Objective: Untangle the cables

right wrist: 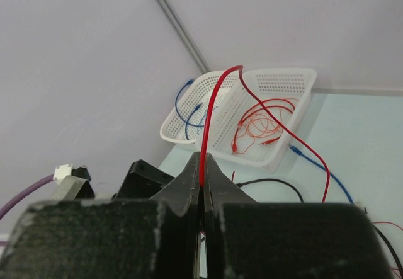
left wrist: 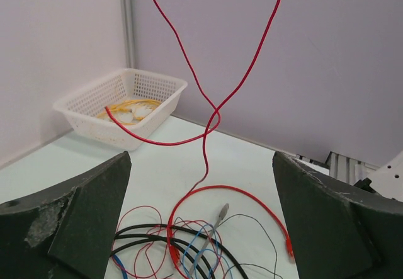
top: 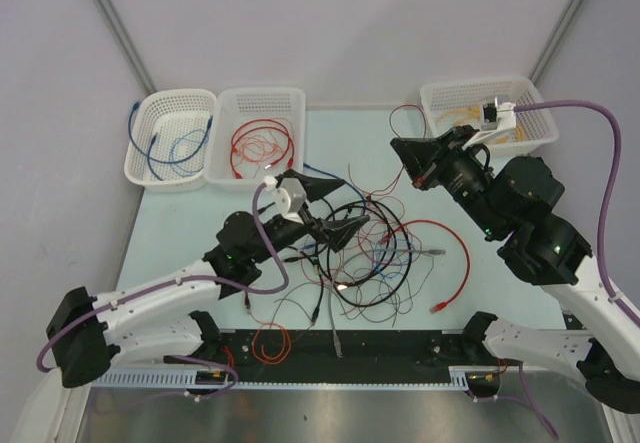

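The cables (top: 365, 253) lie in a jumble of black, blue, red and thin reddish wires at the table's middle. My left gripper (top: 335, 208) hovers over the jumble's left part, open, with nothing between its fingers (left wrist: 82, 216). Below it in the left wrist view lie the black and blue loops (left wrist: 182, 247). My right gripper (top: 398, 145) is raised at the back right, shut on a red cable (right wrist: 217, 99). That red cable (left wrist: 208, 121) hangs down in a crossed loop to the table, and its free end (left wrist: 289, 247) is up in the air.
Three white baskets stand along the back: one with blue cables (top: 170, 138), one with red wires (top: 260, 133), and one with yellow wires (top: 490, 113) at the right. A grey plug (left wrist: 220, 215) lies in the jumble. A thin orange-red wire (top: 270, 343) rests near the front rail.
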Controlling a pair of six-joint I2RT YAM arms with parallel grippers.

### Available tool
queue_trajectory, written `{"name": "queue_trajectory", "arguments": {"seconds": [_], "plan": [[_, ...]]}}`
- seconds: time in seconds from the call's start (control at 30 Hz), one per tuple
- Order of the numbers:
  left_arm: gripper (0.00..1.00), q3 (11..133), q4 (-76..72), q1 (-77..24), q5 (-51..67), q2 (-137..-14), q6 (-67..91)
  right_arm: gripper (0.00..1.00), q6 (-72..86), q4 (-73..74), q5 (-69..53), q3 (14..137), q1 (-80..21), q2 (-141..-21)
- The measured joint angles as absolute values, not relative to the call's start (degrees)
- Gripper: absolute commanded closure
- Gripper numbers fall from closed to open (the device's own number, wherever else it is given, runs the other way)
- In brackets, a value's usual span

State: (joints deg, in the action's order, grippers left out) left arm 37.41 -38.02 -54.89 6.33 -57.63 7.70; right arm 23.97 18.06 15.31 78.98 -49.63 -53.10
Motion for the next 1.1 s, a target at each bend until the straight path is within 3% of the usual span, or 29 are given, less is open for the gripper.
{"name": "queue_trajectory", "arguments": {"seconds": [0.23, 0.33, 0.37, 0.43, 0.47, 0.53, 0.63, 0.67, 0.7, 0.73, 0.83, 0.9, 1.1], "plan": [[0.01, 39.2, -42.5, -55.0, 8.0, -65.5, 5.8, 1.00, 26.6, 18.0, 12.1, 79.0, -49.6, -53.3], [0.14, 40.6, -43.5, -55.0, 8.0, -68.4, 5.4, 1.00, 27.4, 17.9, 11.0, 79.0, -49.7, -53.4], [0.32, 41.1, -44.0, -55.0, 8.1, -69.2, 5.3, 1.00, 27.6, 17.9, 10.8, 79.0, -49.8, -53.4], [0.54, 42.2, -44.6, -55.0, 9.0, -70.9, 4.9, 1.00, 28.0, 17.9, 10.6, 79.0, -49.8, -53.4], [0.76, 42.7, -44.7, -55.0, 9.3, -71.4, 5.2, 1.00, 28.1, 17.9, 10.6, 79.0, -50.0, -53.4], [0.96, 44.1, -44.9, -55.0, 10.0, -72.6, 4.9, 1.00, 28.1, 18.0, 10.6, 79.0, -50.1, -53.4], [1.00, 44.9, -44.9, -55.0, 10.2, -72.8, 4.4, 1.00, 28.1, 18.2, 10.7, 79.0, -50.2, -53.4], [1.00, 44.9, -44.7, -55.0, 10.0, -72.5, 4.3, 0.93, 28.0, 18.3, 10.9, 79.0, -50.2, -53.3], [1.00, 44.9, -43.9, -55.0, 9.6, -72.1, 4.3, 0.79, 28.0, 18.5, 11.2, 79.0, -50.2, -53.2], [1.00, 44.9, -42.7, -55.0, 8.8, -71.3, 4.3, 0.47, 27.9, 18.8, 11.7, 79.0, -50.2, -53.1], [1.00, 45.3, -36.4, -55.0, 5.0, -67.1, 4.6, 0.11, 27.3, 20.1, 13.8, 79.0, -50.2, -52.3], [1.00, 47.9, -28.7, -54.9, 1.7, -63.8, 5.1, 0.01, 26.8, 21.4, 16.3, 79.0, -50.2, -51.5], [1.00, 68.7, -4.9, -47.5, -1.6, -62.7, 9.0, 0.00, 26.3, 24.4, 23.4, 76.2, -50.2, -49.1]]}}
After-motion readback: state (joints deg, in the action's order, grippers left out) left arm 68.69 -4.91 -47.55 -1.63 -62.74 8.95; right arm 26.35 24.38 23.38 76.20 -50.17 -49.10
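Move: The strand of red cable hanging from the closed right fingers is what the open left hand goes for: about 3 cm ahead, 6 cm to its right, roughly level with it. From the right hand that spot lies some 14 cm below and hardly to either side. The tangle lies about 32 cm below the left hand, 4 cm ahead and 4 cm right; the red-cable basket is some 26 cm ahead, 19 cm left and 30 cm down. The left fingers close on the hanging red strand after about 5 cm to the right and slightly forward and down, then carry it up, left and forward towards the red-cable basket, roughly 10 cm higher. The right hand, still pinching, eases back and left, then opens, lets go and draws off right and down. ##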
